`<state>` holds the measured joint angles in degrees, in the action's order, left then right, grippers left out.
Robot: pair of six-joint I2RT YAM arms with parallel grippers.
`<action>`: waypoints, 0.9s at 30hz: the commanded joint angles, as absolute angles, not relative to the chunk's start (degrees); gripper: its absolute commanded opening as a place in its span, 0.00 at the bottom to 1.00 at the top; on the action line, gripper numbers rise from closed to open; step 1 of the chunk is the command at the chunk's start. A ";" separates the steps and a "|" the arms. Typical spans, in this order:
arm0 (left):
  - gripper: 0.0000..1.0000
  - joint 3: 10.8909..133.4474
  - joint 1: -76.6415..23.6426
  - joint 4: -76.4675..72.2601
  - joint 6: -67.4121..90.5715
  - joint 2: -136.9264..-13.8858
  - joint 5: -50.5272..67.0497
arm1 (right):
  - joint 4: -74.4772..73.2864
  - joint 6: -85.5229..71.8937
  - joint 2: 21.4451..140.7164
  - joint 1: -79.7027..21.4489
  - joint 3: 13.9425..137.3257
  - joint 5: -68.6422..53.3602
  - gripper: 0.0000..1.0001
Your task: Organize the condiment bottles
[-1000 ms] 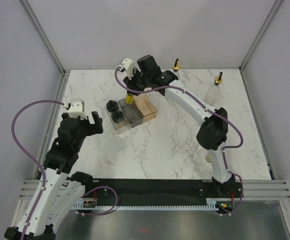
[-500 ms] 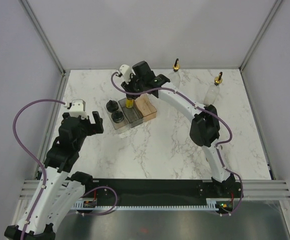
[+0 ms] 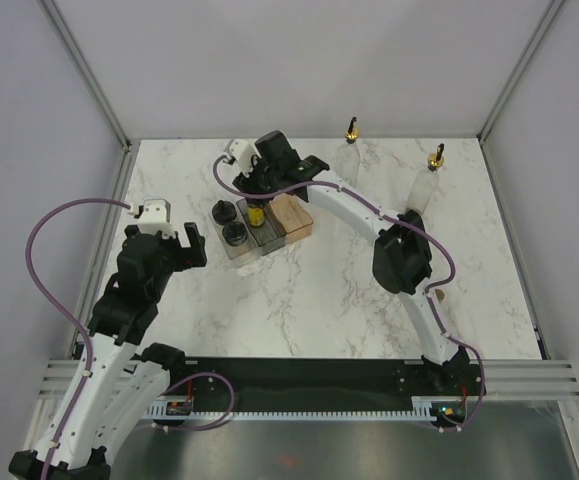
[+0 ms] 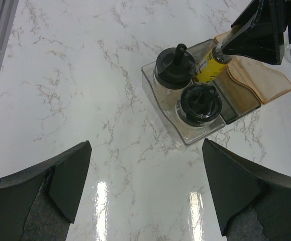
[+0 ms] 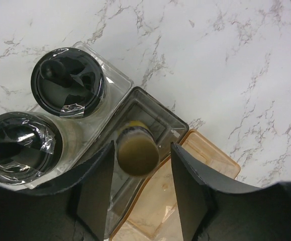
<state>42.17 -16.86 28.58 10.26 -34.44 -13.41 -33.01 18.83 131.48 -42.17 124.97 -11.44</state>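
Observation:
A small yellow bottle with a brown cap [image 5: 137, 149] stands tilted in the grey bin [image 5: 161, 119]; it also shows in the top view [image 3: 256, 214] and the left wrist view [image 4: 208, 66]. My right gripper [image 5: 142, 155] hangs right over it, jaws open, one on each side of the cap with a gap. Two black-lidded jars [image 3: 223, 213] [image 3: 235, 234] sit in the clear bin [image 4: 185, 140]. Two tall clear bottles with gold spouts [image 3: 350, 140] [image 3: 426, 182] stand at the back right. My left gripper [image 3: 191, 245] is open and empty left of the bins. The second yellow bottle is out of view.
The orange bin [image 3: 292, 216] lies against the grey bin's right side and holds nothing. The three bins form one row at the table's back middle. Grey walls and metal posts close in the table.
My right gripper has shifted left and down over the grey bin, and the yellow bottle has gone from upright in the jaws to tilted inside the bin. The left arm has not moved.

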 commanded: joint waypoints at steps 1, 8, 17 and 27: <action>1.00 42.19 -16.96 26.28 8.17 -34.01 -13.71 | -29.36 19.42 130.87 -42.54 127.35 -10.11 0.58; 1.00 42.01 -16.96 26.28 8.26 -33.49 -13.97 | -29.44 19.42 127.80 -42.54 127.53 -9.32 0.75; 1.00 42.01 -16.96 26.37 8.35 -33.05 -14.15 | -30.32 26.60 107.18 -42.71 115.01 -15.70 0.84; 1.00 42.01 -16.96 26.28 8.44 -32.43 -13.10 | -41.73 32.97 83.77 -39.12 89.14 -5.06 0.86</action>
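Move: Just under the right hand stands the yellow-labelled bottle in the grey compartment, its middle about 6 cm below the hand point. The front black-capped jar lies some 7 cm left and 1 cm back, the rear jar about 5 cm left and 6 cm back; the amber compartment is about 7 cm right, 2 cm farther out and 9 cm down. From the left hand, that bottle is roughly 18 cm ahead, 15 cm right and 13 cm lower. Spreading its already loosening fingers from half to nearly wide open, the right hand hardly shifts at first and frees the bottle's capped neck. Then it climbs quickly some 18 cm, soon swinging back and to the right as well, about 12 cm each way, away from the bottle and jars, its fingertips tilting up some 20 degrees. ##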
